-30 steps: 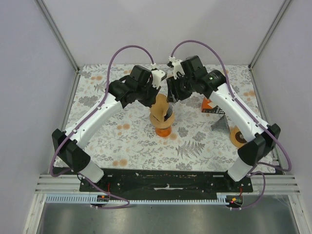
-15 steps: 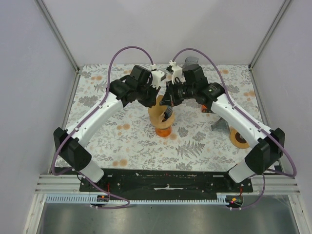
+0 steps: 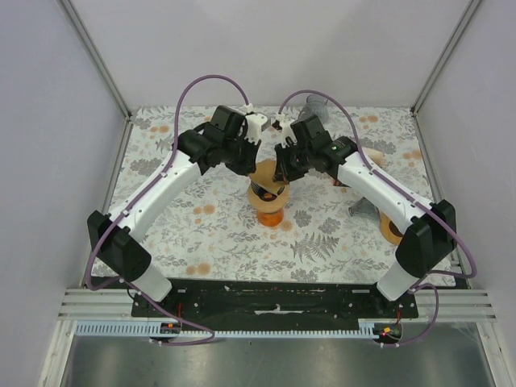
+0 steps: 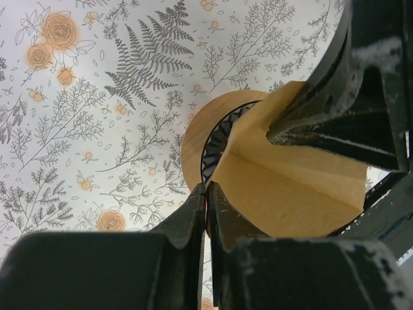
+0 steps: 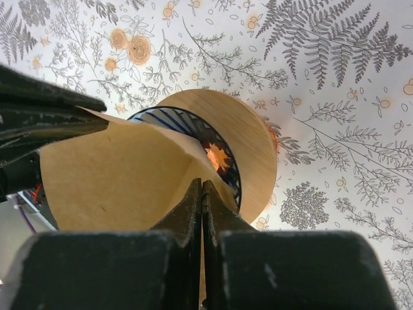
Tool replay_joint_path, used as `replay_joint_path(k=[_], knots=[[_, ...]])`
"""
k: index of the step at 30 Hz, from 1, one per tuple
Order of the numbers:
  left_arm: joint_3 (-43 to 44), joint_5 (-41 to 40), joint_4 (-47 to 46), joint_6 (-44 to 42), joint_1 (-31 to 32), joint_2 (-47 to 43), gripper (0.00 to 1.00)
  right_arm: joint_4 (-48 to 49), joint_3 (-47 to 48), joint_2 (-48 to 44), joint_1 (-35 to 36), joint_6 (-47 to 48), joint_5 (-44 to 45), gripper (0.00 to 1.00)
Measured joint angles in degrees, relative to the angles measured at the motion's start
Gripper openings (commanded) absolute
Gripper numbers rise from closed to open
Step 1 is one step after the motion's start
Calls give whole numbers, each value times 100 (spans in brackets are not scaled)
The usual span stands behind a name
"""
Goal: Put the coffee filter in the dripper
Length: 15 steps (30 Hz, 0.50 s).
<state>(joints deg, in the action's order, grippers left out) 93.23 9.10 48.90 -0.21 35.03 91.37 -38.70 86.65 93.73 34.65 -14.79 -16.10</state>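
Note:
The coffee filter (image 3: 266, 172), a tan paper cone, hangs spread open right over the dripper (image 3: 270, 211), a wooden ring with a black wire cone on an orange base. My left gripper (image 4: 206, 188) is shut on one edge of the filter (image 4: 290, 187). My right gripper (image 5: 202, 185) is shut on the opposite edge of the filter (image 5: 110, 174). In the top view the left gripper (image 3: 256, 160) and right gripper (image 3: 280, 168) flank the paper. The dripper's ring (image 4: 195, 137) shows under the filter, and its orange centre (image 5: 216, 156) is visible from the right wrist.
Right of the dripper stand a grey funnel-like piece (image 3: 364, 208), a tape roll (image 3: 393, 228) and an orange and black box (image 3: 345, 176). A grey cup (image 3: 316, 105) sits at the back. The floral tablecloth (image 3: 201, 234) covers the table.
My right gripper came down and shut on the filter's free edge. The filter now sits lower and wider over the dripper. The left gripper kept its hold.

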Motion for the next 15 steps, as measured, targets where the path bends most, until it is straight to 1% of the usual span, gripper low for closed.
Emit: replay_joint_path(k=[4, 10, 13, 15], knots=[[0, 74, 0, 2, -57, 0, 21, -223, 170, 103, 225, 234, 149, 0], [-22, 240, 46, 11, -208, -17, 53, -474, 505, 326, 396, 306, 514, 0], [-20, 463, 46, 39, -393, -22, 63, -629, 605, 424, 463, 374, 671, 0], [-17, 568, 44, 44, -564, -28, 67, -706, 682, 511, 525, 442, 730, 0]])
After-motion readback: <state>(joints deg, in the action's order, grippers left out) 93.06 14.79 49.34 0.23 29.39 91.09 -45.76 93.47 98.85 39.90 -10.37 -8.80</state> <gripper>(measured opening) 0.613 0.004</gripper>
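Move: The dripper's middle lies about 3 cm left of the right hand, 1 cm back and 7 cm below; the paper filter leans out of its mouth, its middle some 3 cm left of that hand and 2 cm below. The orange carafe sits beneath the dripper, about 14 cm below the right hand, 3 cm left and 1 cm back. From the left hand, the dripper is about 5 cm right, 2 cm back and 10 cm below, with the filter's middle 5 cm right, 2 cm back and 5 cm below. The left fingers let go of the filter's edge, opening from almost shut to over half wide while that hand eases off about 2 cm to the left and a little forward. The right hand keeps its shut fingertips against the inside of the filter, working roughly 1.5 cm left and as much down towards the dripper, with a roll of some 10 degrees. ##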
